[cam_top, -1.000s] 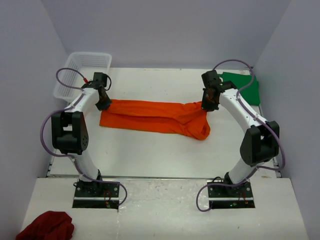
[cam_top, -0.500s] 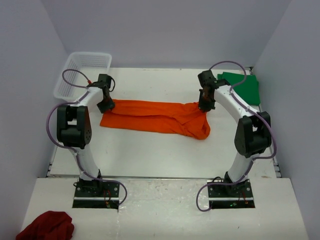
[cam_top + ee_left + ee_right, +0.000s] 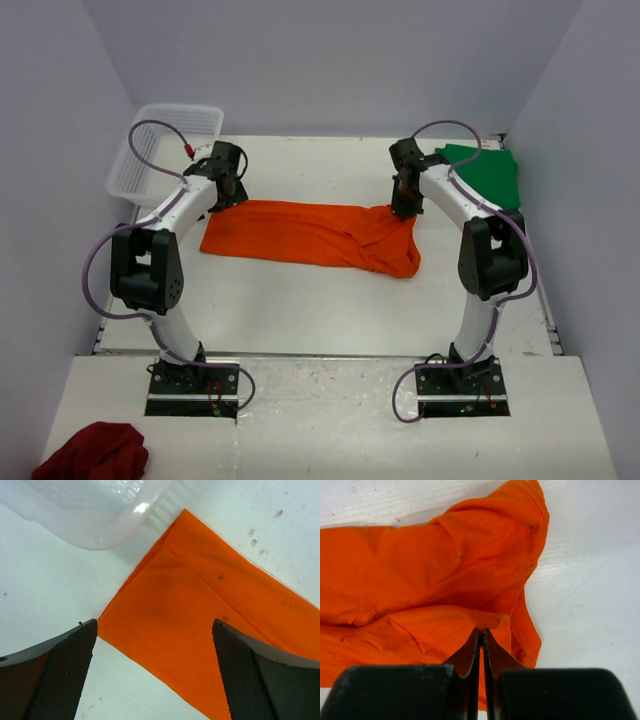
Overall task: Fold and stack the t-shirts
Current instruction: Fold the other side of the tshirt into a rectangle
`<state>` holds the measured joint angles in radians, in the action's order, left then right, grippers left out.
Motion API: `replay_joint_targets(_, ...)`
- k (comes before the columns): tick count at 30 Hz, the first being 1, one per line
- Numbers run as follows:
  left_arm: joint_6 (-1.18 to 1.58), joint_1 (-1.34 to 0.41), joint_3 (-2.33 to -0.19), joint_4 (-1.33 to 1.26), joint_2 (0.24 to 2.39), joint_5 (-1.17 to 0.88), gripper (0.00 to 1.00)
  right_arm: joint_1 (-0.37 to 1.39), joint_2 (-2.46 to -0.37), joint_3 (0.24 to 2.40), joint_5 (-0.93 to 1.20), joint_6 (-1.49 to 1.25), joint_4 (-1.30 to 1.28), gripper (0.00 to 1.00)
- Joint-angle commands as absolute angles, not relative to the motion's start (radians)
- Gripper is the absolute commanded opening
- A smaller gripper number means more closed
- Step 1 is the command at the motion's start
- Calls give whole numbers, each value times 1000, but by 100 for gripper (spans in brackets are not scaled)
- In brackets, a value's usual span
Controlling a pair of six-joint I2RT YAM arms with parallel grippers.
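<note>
The orange t-shirt (image 3: 300, 232) lies on the table as a long flat band, smooth at its left end and bunched at its right end. My left gripper (image 3: 231, 192) hangs open over the shirt's far left corner (image 3: 200, 615); its fingers (image 3: 65, 670) stand wide apart with nothing between them. My right gripper (image 3: 403, 206) is shut on a raised fold of the orange shirt (image 3: 420, 570) at its far right edge, pinched at the tips (image 3: 482, 632). The dark green t-shirt (image 3: 487, 175) lies flat at the back right, behind the right arm.
A clear plastic basket (image 3: 180, 108) stands at the back left, its corner (image 3: 90, 515) close to the shirt's left end. A dark red cloth (image 3: 92, 452) is heaped on the near ledge at the bottom left. Grey walls close in both sides.
My left gripper has opened, let go of the shirt's left corner and shifted right. My right gripper, still shut on the cloth, has moved slightly left and back.
</note>
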<state>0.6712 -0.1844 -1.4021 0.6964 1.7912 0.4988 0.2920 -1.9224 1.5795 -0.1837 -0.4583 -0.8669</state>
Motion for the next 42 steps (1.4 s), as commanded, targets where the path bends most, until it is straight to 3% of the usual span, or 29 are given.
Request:
replay_joint_targets(1, 689, -228, -1408, 692, 1749, 554, 96, 275, -1957, 1632, -201, -449, -832, 0)
replay_joint_targets(10, 657, -351, -1342, 644, 1726, 465, 95, 255, -2100, 1784, -166, -413, -812, 0)
replay_joint_targets(16, 618, -397, -1298, 578, 1694, 385, 94, 232, -2195, 1948, -166, -350, -871, 6)
replay_joint_targets(18, 603, -405, -1304, 578, 1694, 353, 94, 232, -2217, 2006, -172, -345, -911, 16)
replay_joint_targets(20, 597, -416, -1312, 575, 1689, 328, 94, 232, -2178, 1947, -183, -347, -888, 41)
replay_joint_targets(25, 586, -457, -1319, 520, 1687, 270, 94, 233, -2007, 1778, -152, -356, -810, 54)
replay_joint_targets(30, 594, -480, -1333, 509, 1735, 227, 90, 264, -1905, 1617, 75, -350, -758, 49)
replay_joint_targets(35, 578, -499, -1307, 480, 1721, 129, 76, 333, -1894, 1565, 112, -357, -721, 49)
replay_joint_targets(37, 565, -502, -1278, 453, 1704, 83, 65, 362, -1905, 1565, 132, -360, -719, 50)
replay_joint_targets(42, 557, -502, -1252, 439, 1657, 26, 54, 394, -1945, 1537, 167, -383, -677, 50)
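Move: The closed right hand has the orange t-shirt's hem at its fingertips; the shirt's far right corner is about 5 cm ahead, 1 cm right and 6 cm below, the green shirt some 11 cm ahead and 18 right. For the open left hand, the orange shirt's near edge at mid-length lies about 9 cm back, 18 right and 7 below; the white basket is 17 ahead and 11 left. Right hand takes the hem forward 9 cm, opens, returns and swings left; left hand crosses right 19 cm, half-closing. ##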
